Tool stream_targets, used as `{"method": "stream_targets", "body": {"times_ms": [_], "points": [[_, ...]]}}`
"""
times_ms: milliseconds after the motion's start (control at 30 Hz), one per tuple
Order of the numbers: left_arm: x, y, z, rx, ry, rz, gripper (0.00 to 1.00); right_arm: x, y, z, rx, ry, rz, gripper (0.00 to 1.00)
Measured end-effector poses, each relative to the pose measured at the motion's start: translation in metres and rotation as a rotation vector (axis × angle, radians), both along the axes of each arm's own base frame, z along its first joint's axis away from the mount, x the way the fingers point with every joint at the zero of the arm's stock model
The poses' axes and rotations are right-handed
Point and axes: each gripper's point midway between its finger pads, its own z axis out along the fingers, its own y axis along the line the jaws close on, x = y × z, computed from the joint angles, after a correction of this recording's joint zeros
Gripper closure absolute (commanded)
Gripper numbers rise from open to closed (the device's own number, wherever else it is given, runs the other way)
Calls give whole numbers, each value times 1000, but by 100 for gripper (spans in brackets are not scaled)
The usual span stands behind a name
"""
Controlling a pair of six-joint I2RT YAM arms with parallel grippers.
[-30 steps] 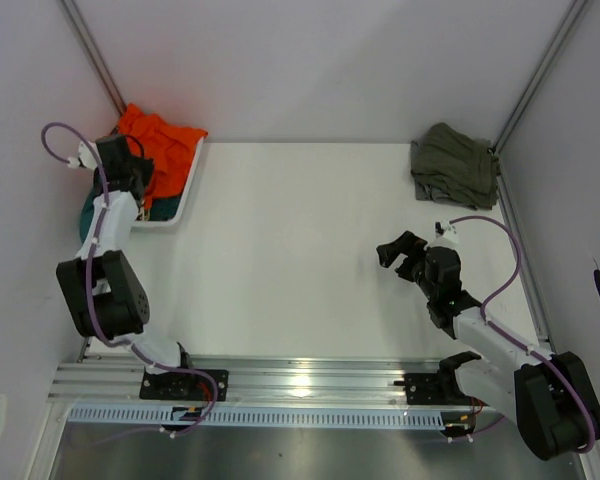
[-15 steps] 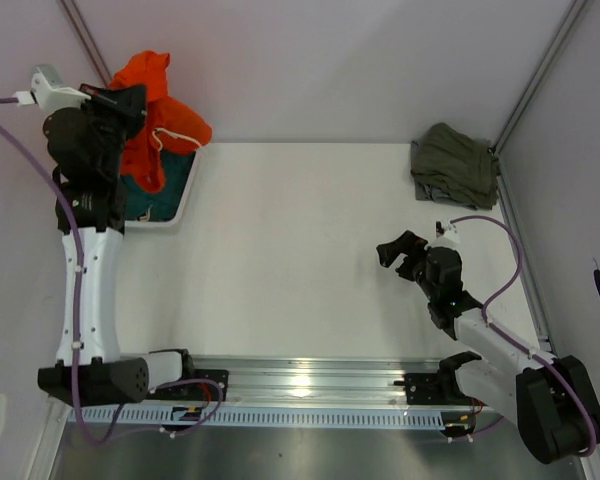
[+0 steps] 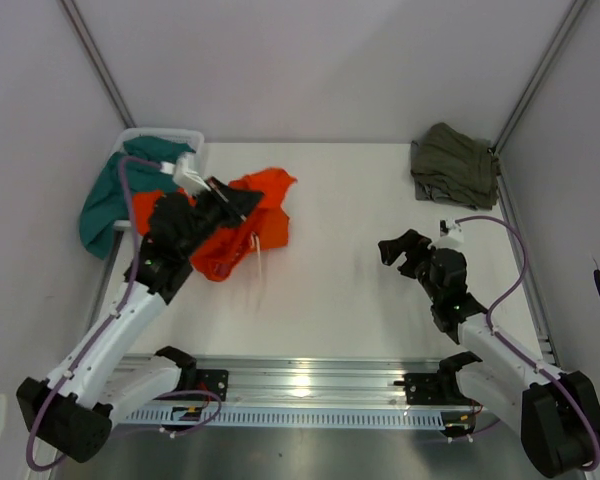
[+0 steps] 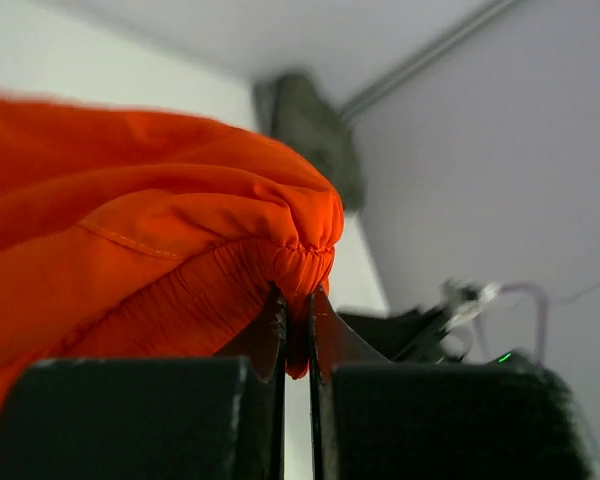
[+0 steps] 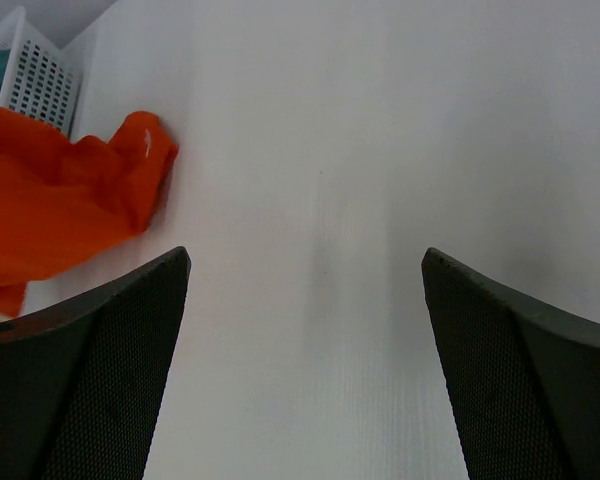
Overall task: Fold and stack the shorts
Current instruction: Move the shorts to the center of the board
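Note:
Orange shorts (image 3: 260, 215) hang bunched over the table's left side, a white drawstring (image 3: 259, 257) trailing from them. My left gripper (image 3: 243, 202) is shut on a gathered fold of the orange shorts (image 4: 180, 200), pinched between the two fingers (image 4: 297, 292). Folded olive-green shorts (image 3: 455, 165) sit at the back right corner. A teal garment (image 3: 102, 200) hangs over the left side of the basket. Low over bare table on the right, my right gripper (image 3: 405, 250) is open and holds nothing (image 5: 305, 258). The orange shorts (image 5: 60, 210) show at its far left.
A white mesh basket (image 3: 170, 135) stands at the back left corner, also visible as the basket (image 5: 30, 75) in the right wrist view. Grey walls close in on the left, back and right. A metal rail (image 3: 300, 380) runs along the near edge.
My left arm lifted the orange shorts out of the basket and is still swinging them right over the table. The teal garment now drapes over the basket's side. The right arm barely moved.

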Motion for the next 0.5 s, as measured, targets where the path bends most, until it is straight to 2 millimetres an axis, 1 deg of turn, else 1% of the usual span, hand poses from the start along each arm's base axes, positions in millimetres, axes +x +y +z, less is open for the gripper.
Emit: {"method": "stream_targets", "body": {"times_ms": [67, 100, 167, 233, 267, 367, 467, 500], "points": [[-7, -19, -59, 52, 108, -41, 100, -1, 0, 2, 2, -7, 5, 1], [-12, -27, -84, 77, 152, -55, 100, -2, 1, 3, 3, -13, 10, 1], [-21, -40, -130, 134, 236, -78, 100, -4, 3, 4, 4, -20, 23, 1], [-25, -52, -161, 180, 287, -93, 100, -4, 5, 5, 4, -27, 36, 1], [-26, -58, -172, 198, 304, -102, 100, -5, 7, 6, 6, -31, 47, 1], [-22, -74, -197, 235, 336, -117, 100, -6, 13, 10, 16, -45, 84, 2], [-20, -81, -211, 255, 352, -120, 100, -7, 26, 10, 33, -48, 146, 5], [-19, -81, -213, 259, 356, -113, 100, -8, 34, 5, 38, -34, 183, 5]]}}
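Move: The left hand already holds the orange shorts by the waistband; the centre of the board lies about 35 cm below it, 13 cm to its right and 5 cm ahead. The white basket is some 27 cm ahead and 31 cm to its left, 30 cm down, with the teal shorts around 23 cm ahead, 38 cm left and 28 cm down. From the open right hand, the orange shorts' middle is roughly 38 cm left, 8 cm ahead and about level. Swinging steeply down about 20 cm and some 8 cm to the right, the left hand lowers the pinched waistband of the orange shorts towards the centre of the board, slowing late, its wrist tipping down about 20 degrees with its left side rising; the fingers stay shut. The right hand, still wide open, starts leftward towards the shorts and turns counter-clockwise. ##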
